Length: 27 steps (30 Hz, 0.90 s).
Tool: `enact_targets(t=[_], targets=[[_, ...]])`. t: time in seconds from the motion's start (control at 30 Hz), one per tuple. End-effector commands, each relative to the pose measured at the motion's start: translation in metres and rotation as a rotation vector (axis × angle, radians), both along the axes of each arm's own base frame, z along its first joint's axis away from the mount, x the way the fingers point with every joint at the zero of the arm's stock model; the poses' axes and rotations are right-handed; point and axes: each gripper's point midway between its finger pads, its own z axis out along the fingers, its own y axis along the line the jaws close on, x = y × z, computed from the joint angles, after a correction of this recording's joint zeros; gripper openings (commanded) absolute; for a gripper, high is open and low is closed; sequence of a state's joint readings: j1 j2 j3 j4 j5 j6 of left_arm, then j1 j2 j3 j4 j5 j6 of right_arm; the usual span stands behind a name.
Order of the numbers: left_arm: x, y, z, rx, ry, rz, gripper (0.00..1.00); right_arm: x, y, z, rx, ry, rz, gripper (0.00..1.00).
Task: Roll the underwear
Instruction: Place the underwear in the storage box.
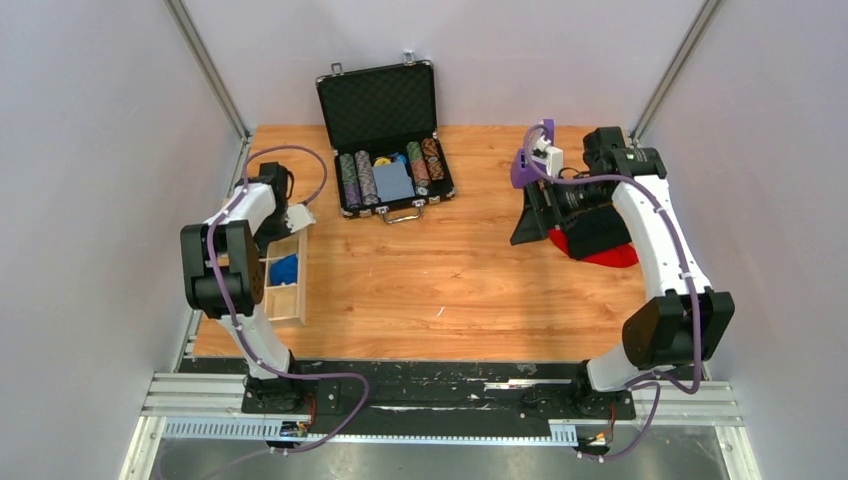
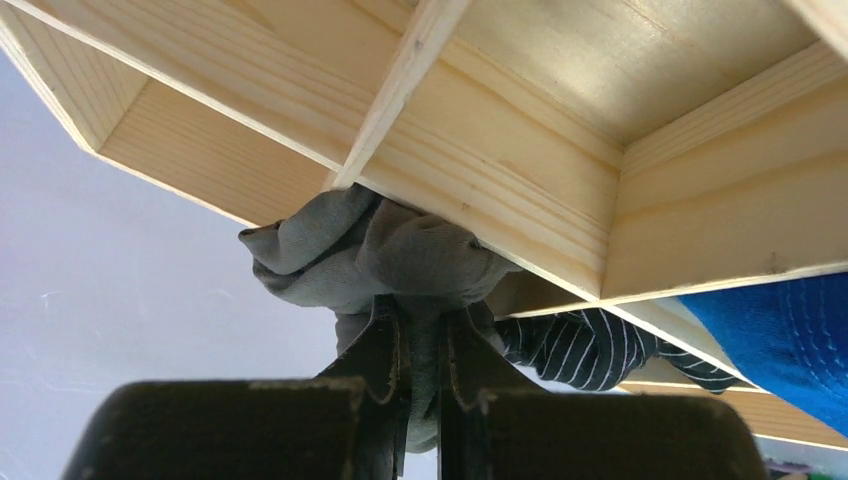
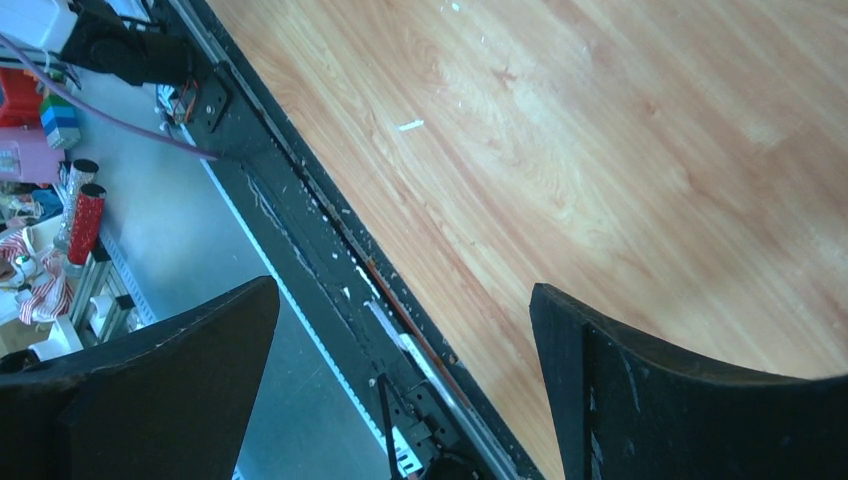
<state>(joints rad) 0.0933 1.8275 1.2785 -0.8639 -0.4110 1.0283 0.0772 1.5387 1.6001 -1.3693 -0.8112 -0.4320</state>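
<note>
In the left wrist view, the underwear (image 2: 400, 250) is a grey bunched cloth pressed against the divider of a light wooden box (image 2: 560, 200). My left gripper (image 2: 425, 345) is shut on it, with a fold of the cloth pinched between the jaws. In the top view the left gripper (image 1: 287, 228) is at the far end of the wooden box (image 1: 290, 300) on the table's left edge, and the underwear is hidden there. My right gripper (image 3: 403, 290) is wide open and empty. In the top view it (image 1: 555, 222) hovers at the far right above a red garment (image 1: 612, 256).
The box also holds a blue cloth (image 2: 780, 340) (image 1: 284, 268) and a dark striped cloth (image 2: 590, 345). An open black poker-chip case (image 1: 385, 125) stands at the back centre. A black garment (image 1: 600, 232) lies on the red one. The right wrist view shows the table's near edge (image 3: 400, 310).
</note>
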Motion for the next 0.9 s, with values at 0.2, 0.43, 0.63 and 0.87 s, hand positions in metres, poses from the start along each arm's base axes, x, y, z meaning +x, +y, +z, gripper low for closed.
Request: enact_targets(t=[0.2, 0.43, 0.63, 0.87], targets=[[0.033, -0.046, -0.021, -0.293, -0.100, -0.159, 0.00, -0.045, -0.011, -0.008, -0.056, -0.064, 0.006, 1.00], [0.042, -0.076, -0.033, -0.476, -0.114, -0.201, 0.00, -0.042, -0.033, -0.034, -0.199, -0.029, -0.037, 1.00], [0.032, -0.095, -0.053, -0.636, -0.054, -0.197, 0.00, -0.034, -0.040, -0.041, -0.248, -0.027, -0.045, 1.00], [0.017, -0.115, -0.063, -0.841, 0.083, -0.161, 0.00, -0.025, -0.046, -0.038, -0.284, -0.040, -0.065, 1.00]])
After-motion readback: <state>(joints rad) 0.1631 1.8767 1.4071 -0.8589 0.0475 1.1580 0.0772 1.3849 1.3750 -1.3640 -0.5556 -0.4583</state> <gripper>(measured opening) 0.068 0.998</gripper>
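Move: The left hand holds the rolled gray underwear at the storage box's left wall, by the left-hand compartment second from the far end; that compartment's middle is about 3 cm right, level ahead and some 4 cm below. The dark striped garment lies about 6 cm back and 2 cm right of this hand, the blue garment 4 cm back and 9 cm right. From the idle right hand the compartment is roughly 60 cm left, 7 cm ahead and 22 cm below. Forward and to the right by about 5 and 4 cm, sinking only at the end, the left hand keeps its grip on the underwear and shoves the storage box along through it, while the wrist rolls some 25 degrees until the fingers point straight down. The empty right hand, wide open, draws back about 5 cm, then goes right and down about 4 cm each. ##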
